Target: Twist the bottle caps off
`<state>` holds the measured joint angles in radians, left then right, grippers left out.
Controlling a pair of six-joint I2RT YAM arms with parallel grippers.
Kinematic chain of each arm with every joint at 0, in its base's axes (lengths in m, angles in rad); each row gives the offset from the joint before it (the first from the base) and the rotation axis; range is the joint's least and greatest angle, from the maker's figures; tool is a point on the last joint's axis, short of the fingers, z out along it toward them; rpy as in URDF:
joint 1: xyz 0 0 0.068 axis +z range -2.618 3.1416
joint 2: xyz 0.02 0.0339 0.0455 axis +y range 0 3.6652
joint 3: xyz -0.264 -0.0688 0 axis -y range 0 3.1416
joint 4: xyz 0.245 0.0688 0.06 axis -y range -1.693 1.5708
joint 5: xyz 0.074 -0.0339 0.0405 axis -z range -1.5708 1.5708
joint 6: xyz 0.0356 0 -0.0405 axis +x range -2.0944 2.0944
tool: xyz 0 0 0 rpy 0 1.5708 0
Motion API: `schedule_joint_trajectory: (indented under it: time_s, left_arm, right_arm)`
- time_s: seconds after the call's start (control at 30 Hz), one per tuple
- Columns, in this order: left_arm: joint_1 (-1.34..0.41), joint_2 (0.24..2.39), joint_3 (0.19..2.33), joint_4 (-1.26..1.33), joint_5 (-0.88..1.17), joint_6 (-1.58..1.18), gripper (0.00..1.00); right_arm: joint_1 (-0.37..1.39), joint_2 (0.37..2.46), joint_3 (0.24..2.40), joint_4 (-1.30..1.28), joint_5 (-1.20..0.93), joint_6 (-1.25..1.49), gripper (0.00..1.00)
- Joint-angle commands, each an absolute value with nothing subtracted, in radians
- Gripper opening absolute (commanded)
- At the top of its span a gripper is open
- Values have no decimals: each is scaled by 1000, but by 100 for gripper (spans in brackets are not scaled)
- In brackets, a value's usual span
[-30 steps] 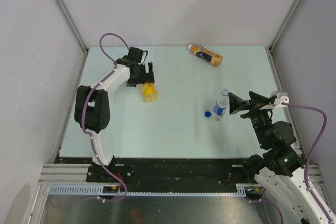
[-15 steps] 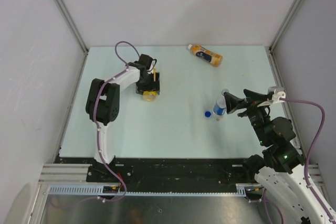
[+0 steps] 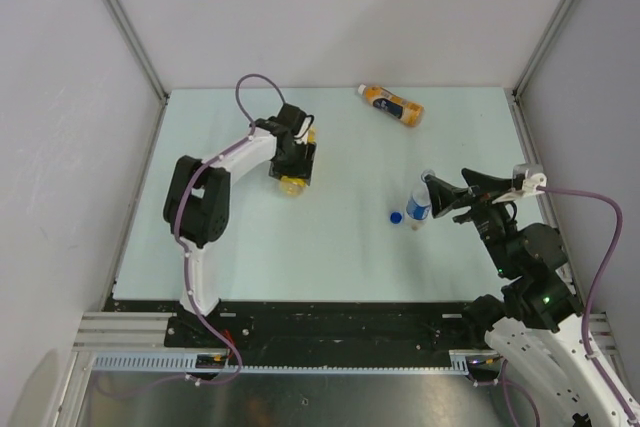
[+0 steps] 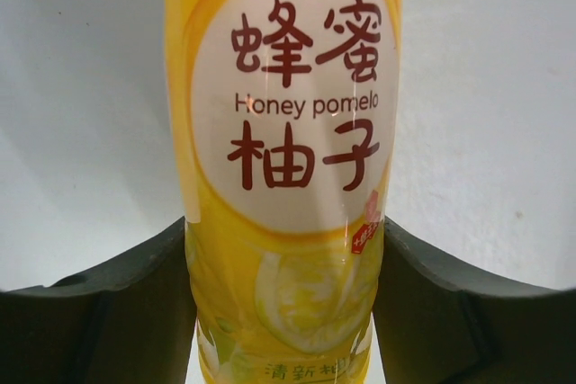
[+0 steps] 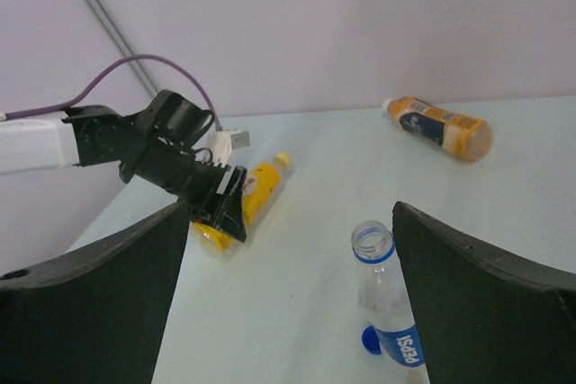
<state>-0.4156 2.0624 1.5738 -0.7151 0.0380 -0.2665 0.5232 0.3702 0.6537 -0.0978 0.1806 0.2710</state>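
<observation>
A yellow bottle [image 3: 290,184] lies on the table, its label [image 4: 288,105] filling the left wrist view. My left gripper [image 4: 285,233] is shut on its body, one finger pressed against each side. Its yellow cap [image 5: 283,158] is on and points away from the gripper. A clear Pepsi bottle [image 3: 420,203] stands upright with its mouth open [image 5: 372,239], and the blue cap [image 3: 396,216] lies on the table beside it. My right gripper [image 3: 446,191] hangs open just right of that bottle, holding nothing. An orange bottle [image 3: 393,105] lies at the back with its white cap [image 5: 388,104] on.
White walls with metal corner posts [image 3: 125,22] close in the pale table [image 3: 340,257] on three sides. The left arm's purple cable [image 3: 250,82] loops above the yellow bottle. A black rail [image 3: 330,322] runs along the near edge.
My left gripper swung right over the yellow bottle, lined up with it and closed on its body. The right arm and the other bottles stayed put.
</observation>
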Motion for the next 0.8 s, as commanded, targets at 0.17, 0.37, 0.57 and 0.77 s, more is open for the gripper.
schedule_joint_trajectory:
  time_s: [0.17,0.37,0.57,0.77]
  left_arm:
    - [-497,1744,1637,-733,101,-169,58]
    - [-510,1649,1696,-730,319,-165,58]
    - [-592,1540,1621,-687,338,-74,57]
    - [-655,1395,1433,-561,305,-9,58]
  right_arm:
    - [520,520,785,-13,-5,328,99]
    - [514,645,831,84,45,425,98]
    - [450,759,874,179,-65,595,95]
    - [373,893,904,247,-260,751,99]
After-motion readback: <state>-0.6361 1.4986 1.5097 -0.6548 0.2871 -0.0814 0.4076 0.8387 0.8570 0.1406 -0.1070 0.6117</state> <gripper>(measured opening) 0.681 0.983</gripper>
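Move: The left gripper already holds the yellow bottle, lying roughly level and cap outward; the open right gripper it is taken to waits about 35 cm to its right, some 18 cm back and 30 cm higher. The Pepsi bottle stands about 33 cm right and 14 cm back, the loose blue cap 27 cm right and 14 cm back. From the right gripper the yellow bottle is about 20 cm ahead, 35 cm left and 30 cm below. Bring the left gripper and its yellow bottle up about 22 cm, drifting right and then also back, roughly 10 cm each. Keep the grip while the wrist tips the fingers up and turns clockwise, so the cap end rises towards the right gripper. Meanwhile send the right gripper, still wide open, forward and left some 7 cm each and slightly up, turning and rolling a little, to meet the bottle. ##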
